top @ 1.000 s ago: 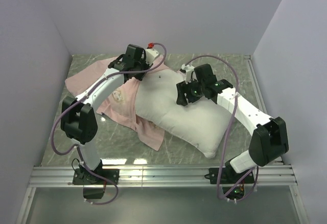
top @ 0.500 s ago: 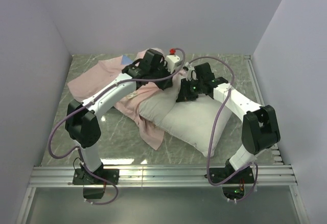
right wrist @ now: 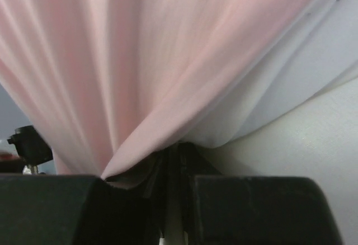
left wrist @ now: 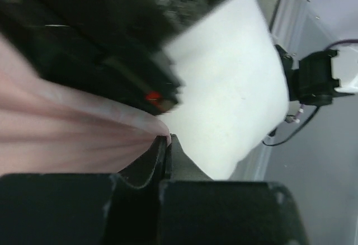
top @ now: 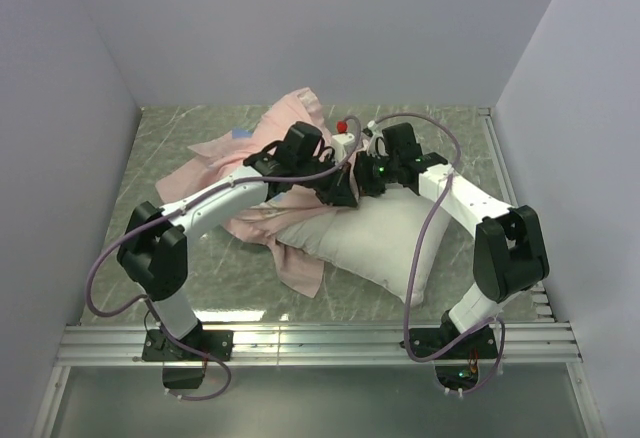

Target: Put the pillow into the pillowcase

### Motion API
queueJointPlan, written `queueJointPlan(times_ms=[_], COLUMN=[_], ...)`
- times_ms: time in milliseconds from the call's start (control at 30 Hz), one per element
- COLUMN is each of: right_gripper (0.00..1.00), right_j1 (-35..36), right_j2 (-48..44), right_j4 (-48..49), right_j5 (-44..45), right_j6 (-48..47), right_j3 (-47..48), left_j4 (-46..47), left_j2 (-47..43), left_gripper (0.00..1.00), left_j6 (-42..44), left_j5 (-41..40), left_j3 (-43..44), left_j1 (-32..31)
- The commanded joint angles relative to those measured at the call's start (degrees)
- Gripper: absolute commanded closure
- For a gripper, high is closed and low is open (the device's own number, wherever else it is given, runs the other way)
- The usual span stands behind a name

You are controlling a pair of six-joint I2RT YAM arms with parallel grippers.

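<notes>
The white pillow (top: 375,238) lies slantwise on the table, right of centre. The pink pillowcase (top: 292,118) is bunched up over the pillow's far left end, and more of it trails left and down to a flap in front. My left gripper (top: 340,190) and right gripper (top: 368,180) meet at that end, nearly touching. In the left wrist view the left gripper (left wrist: 168,141) is shut on a pinch of the pillowcase (left wrist: 72,139), with the pillow (left wrist: 229,88) behind it. My right gripper (right wrist: 174,151) is shut on a gathered fold of the pillowcase (right wrist: 128,60), the pillow (right wrist: 319,144) beside it.
Plain walls close in the marble table (top: 190,258) on the left, back and right. An aluminium rail (top: 320,338) with both arm bases runs along the near edge, and another rail (top: 495,158) follows the right side. Cables loop off both arms.
Both grippers have shut on the pillowcase. The left arm swung right to meet the right gripper, and the pink cloth is now gathered and raised over the pillow's far end.
</notes>
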Motion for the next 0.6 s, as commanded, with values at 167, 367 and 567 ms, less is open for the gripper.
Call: queueJointPlan(times_ms=[167,367,567], right_gripper=[1.0,0.54,0.11], right_j1=[0.8,0.8,0.8], right_j2=[-0.4,-7.8,-14.6], right_j4=[10.5,1.7,-6.0], right_j5=[0.6,2.1,4.3], right_j6=[3.8,-4.9,-12.7], right_j3=[0.2,1.8,3.9], left_j4=[-2.3,-10.2,-12.9], left_j2=[-1.8,-8.1,-21.5], left_gripper=[1.0,0.64,0.3], left_j6=[3.5,14.1,13.9], left_j5=[10.2,8.7,6.4], left_j3=[0.4,1.5,-2.6], left_j1=[-3.8,9.3,19.1])
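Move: My left fingers are shut on the pillowcase's hem, over the pillow: the pillow's middle lies about 5 cm to their right, 4 cm back and 8 cm below. The pillowcase's bunched body is some 22 cm left of that hand and 6 cm farther out; its loose flap hangs about 11 cm left and 16 cm back. My right fingers, nearly shut beside the hem, have the pillow's middle 3 cm right, 8 cm back and 7 cm below. I tug the hem back a couple of centimetres with my left hand, still pinching it, then open and sweep left about 12 cm, also forward and finally up, away from the pillow's middle. My right hand first keeps its grip on the pillow at the hem, then spreads its fingers wide and lifts off about 7 cm, tilting up some 15 degrees. ##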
